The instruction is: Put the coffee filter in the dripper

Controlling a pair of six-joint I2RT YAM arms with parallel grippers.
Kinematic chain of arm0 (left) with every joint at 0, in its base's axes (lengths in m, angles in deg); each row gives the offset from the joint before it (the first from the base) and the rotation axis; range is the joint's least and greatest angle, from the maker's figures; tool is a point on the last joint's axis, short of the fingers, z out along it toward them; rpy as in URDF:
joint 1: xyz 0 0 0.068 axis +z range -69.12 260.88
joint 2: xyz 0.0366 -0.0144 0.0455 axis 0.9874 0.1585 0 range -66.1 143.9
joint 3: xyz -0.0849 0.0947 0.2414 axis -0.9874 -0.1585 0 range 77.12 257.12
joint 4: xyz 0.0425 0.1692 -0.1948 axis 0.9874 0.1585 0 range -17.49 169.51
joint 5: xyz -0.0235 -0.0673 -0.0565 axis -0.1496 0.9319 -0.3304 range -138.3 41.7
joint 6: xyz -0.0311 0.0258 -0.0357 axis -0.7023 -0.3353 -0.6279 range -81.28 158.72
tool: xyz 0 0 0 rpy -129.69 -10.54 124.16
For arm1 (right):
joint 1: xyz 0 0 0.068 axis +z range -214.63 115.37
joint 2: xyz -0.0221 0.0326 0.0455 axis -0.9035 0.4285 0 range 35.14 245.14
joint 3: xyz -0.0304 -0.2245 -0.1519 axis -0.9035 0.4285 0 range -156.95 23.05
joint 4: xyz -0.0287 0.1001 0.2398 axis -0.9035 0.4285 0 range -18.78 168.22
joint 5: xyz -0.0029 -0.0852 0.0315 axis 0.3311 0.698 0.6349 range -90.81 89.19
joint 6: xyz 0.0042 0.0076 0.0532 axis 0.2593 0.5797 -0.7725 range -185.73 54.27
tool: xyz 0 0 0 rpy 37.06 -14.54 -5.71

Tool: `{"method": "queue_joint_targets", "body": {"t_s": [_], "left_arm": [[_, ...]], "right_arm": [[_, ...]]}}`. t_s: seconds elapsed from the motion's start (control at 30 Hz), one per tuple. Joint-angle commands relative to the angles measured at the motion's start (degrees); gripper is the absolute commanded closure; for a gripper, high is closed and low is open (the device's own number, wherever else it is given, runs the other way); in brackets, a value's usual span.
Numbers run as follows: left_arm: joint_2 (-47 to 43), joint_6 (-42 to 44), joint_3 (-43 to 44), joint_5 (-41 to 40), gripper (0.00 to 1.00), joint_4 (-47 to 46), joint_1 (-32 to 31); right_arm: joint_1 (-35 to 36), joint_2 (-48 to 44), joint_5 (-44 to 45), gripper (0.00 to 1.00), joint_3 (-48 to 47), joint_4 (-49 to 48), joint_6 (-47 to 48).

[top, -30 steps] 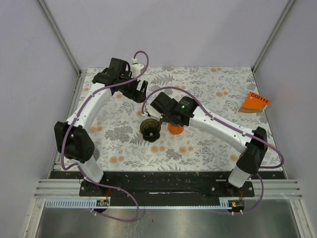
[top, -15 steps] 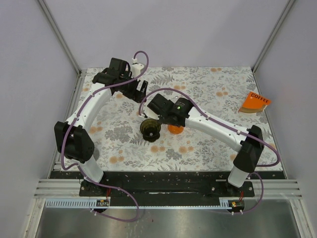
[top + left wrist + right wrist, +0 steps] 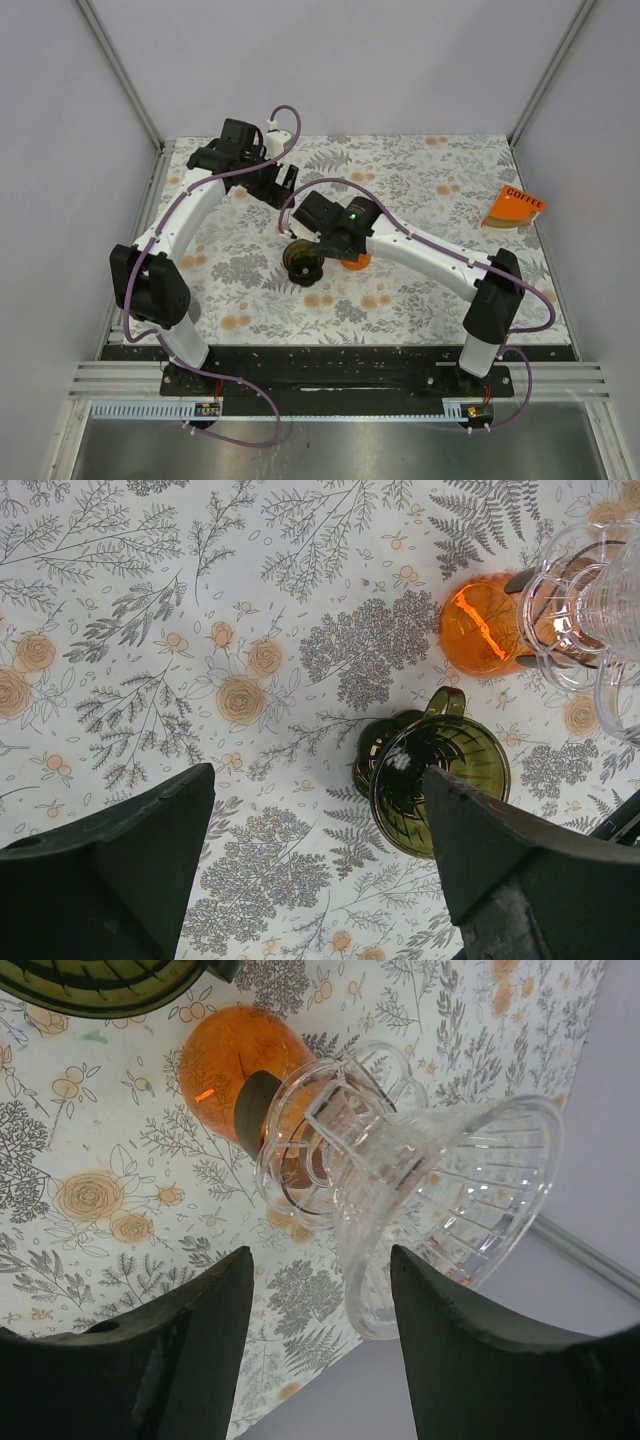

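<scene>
A clear glass dripper [image 3: 420,1190] stands upright just past my right gripper [image 3: 320,1260]. Its base ring rests on the dark neck of an orange glass vessel [image 3: 225,1060]. The jaws stand apart and part of its rim lies between them, touching neither finger that I can see. A green glass dripper [image 3: 440,780] stands on the floral mat, in front of my open, empty left gripper [image 3: 318,775]. In the top view the right gripper [image 3: 300,218] sits just behind the green dripper [image 3: 302,260]. No loose coffee filter shows.
An orange pack marked COFFEE [image 3: 515,207] lies at the back right of the mat. The left gripper [image 3: 282,185] hovers close behind the right wrist. Frame posts rise at both back corners, and purple cables loop over both arms.
The right arm has moved slightly left and down. The left arm has not moved.
</scene>
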State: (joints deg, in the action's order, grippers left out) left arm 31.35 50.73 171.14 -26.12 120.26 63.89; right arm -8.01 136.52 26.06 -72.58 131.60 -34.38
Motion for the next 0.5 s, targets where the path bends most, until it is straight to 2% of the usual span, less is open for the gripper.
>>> {"method": "queue_joint_targets", "body": {"t_s": [0.0, 0.13, 0.2, 0.37, 0.47], "left_arm": [[-2.44, 0.82, -0.41, 1.38, 0.12, -2.04, 0.47], [-2.18, 0.82, -0.85, 1.29, 0.12, -2.13, 0.47], [-2.00, 0.73, -1.03, 1.29, 0.12, -2.04, 0.47], [-2.44, 1.08, -1.64, 0.85, 0.12, -2.13, 0.38], [-3.05, 1.17, -2.17, 0.41, 0.12, -2.04, 0.56]], "right_arm": [[0.86, -1.80, -0.06, 0.33, -6.04, 1.40, -2.78], [2.96, -3.64, -3.75, 0.19, -9.57, 1.24, -3.67], [3.32, -5.05, -5.59, 0.01, -10.01, 0.01, -4.02], [2.80, -9.70, -4.82, 0.01, -9.40, -7.71, -8.58], [-3.24, -12.60, -5.15, 0.01, -10.01, -12.29, -16.11]]}}
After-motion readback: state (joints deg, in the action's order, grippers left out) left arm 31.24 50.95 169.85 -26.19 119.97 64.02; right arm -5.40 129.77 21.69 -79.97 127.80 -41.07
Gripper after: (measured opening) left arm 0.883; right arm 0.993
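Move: The right hand, part open at the near rim of the clear coffee filter, has the filter's middle about 4 cm ahead, level sideways and roughly 4 cm below. The orange dripper jug stands under the filter, some 4 cm ahead and 13 cm below the hand; the green mug lies about 1 cm ahead, 12 cm left and 14 cm below. From the left hand the filter is roughly 7 cm back, 13 cm right and 5 cm below. The right hand backs out of its hold on the coffee filter, rising about 8 cm off the rim while its already parted fingers spread to fully open on either side of the filter's near wall. As it climbs it swings some 4 cm left, towards the space above the green mug, and rolls about 20 degrees with its left side rising, so that both fingers end clear above the filter. ##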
